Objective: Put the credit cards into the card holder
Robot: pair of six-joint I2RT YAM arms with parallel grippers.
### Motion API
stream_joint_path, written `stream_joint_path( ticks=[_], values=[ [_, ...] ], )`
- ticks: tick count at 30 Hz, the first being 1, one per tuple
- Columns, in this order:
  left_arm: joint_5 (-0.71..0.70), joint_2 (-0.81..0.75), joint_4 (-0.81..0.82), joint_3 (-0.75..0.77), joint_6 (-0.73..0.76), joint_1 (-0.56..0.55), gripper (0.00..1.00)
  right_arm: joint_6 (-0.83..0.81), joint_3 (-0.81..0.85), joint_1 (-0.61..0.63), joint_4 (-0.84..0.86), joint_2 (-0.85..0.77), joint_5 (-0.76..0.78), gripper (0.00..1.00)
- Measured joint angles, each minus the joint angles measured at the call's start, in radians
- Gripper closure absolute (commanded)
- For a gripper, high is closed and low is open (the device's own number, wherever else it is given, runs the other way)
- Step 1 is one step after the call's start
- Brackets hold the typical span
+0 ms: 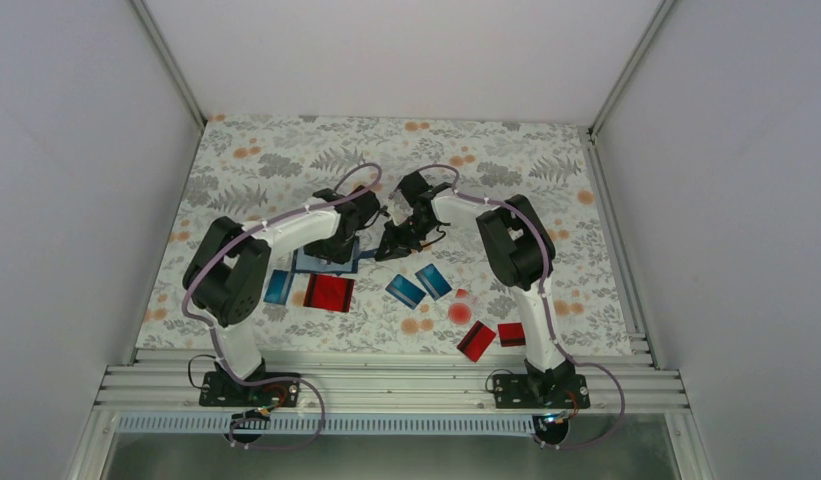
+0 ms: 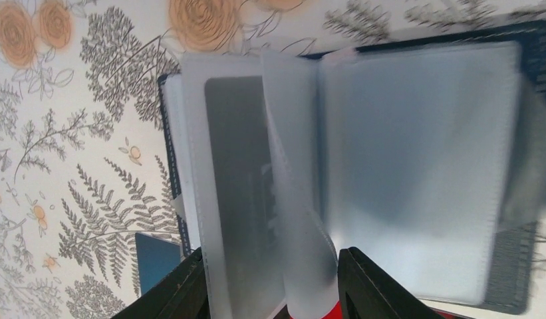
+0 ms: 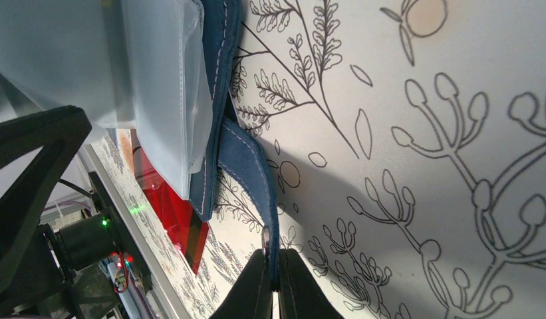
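The card holder (image 1: 320, 263) lies open on the flowered cloth, its cloudy clear sleeves (image 2: 423, 166) spread out. My left gripper (image 1: 346, 243) hovers over it with jaws apart (image 2: 275, 252). One sleeve leaf curls up between the fingers, and a bit of red card (image 2: 316, 311) shows beneath it. My right gripper (image 1: 388, 247) is shut (image 3: 275, 254) on the holder's navy closure tab (image 3: 253, 166). Loose credit cards lie nearer the arms: a blue one (image 1: 278, 287), two red ones (image 1: 329, 293), two blue ones (image 1: 405, 291) (image 1: 433, 281) and two red ones (image 1: 476, 340) (image 1: 511, 334).
A small clear piece with a red round dot (image 1: 460, 308) sits among the right-hand cards. White walls close in the cloth on three sides. A metal rail (image 1: 386, 385) carrying the arm bases runs along the near edge.
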Motion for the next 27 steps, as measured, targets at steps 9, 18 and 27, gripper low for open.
stream_joint_path(
  ticks=[9,18,27],
  values=[
    [0.001,-0.053,0.041,-0.099,0.008,0.124,0.54,0.0,0.0,0.0,0.0,0.0,0.003,0.96],
    [0.032,-0.081,0.067,-0.147,0.028,0.238,0.54,0.005,0.0,-0.008,-0.004,0.0,0.024,0.96],
    [0.198,-0.208,0.06,-0.012,0.06,0.222,0.54,0.019,0.0,-0.031,-0.024,-0.015,0.068,0.96]
  ],
)
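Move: The open card holder's middle is about 2 cm right of and 1 cm ahead of the left gripper, some 5 cm below; its raised clear sleeve stands between the half-open fingers. The red cards lie about 7 cm back and 3 cm right of that gripper, the lone blue card 7 cm back and 9 cm left. From the right gripper, pinching the strap, the holder's middle is some 11 cm left, level fore-and-aft and 2 cm lower. Sweep the left gripper about 8 cm left, sinking slightly and turning some 10 degrees counter-clockwise, so the half-open fingers push the raised sleeve over towards the holder's left half. Then lift clear by about 7 cm, drifting back right and a little forward as the wrist rolls. Keep the strap pinched in the right gripper, easing it right and forward about 2 cm late on. ##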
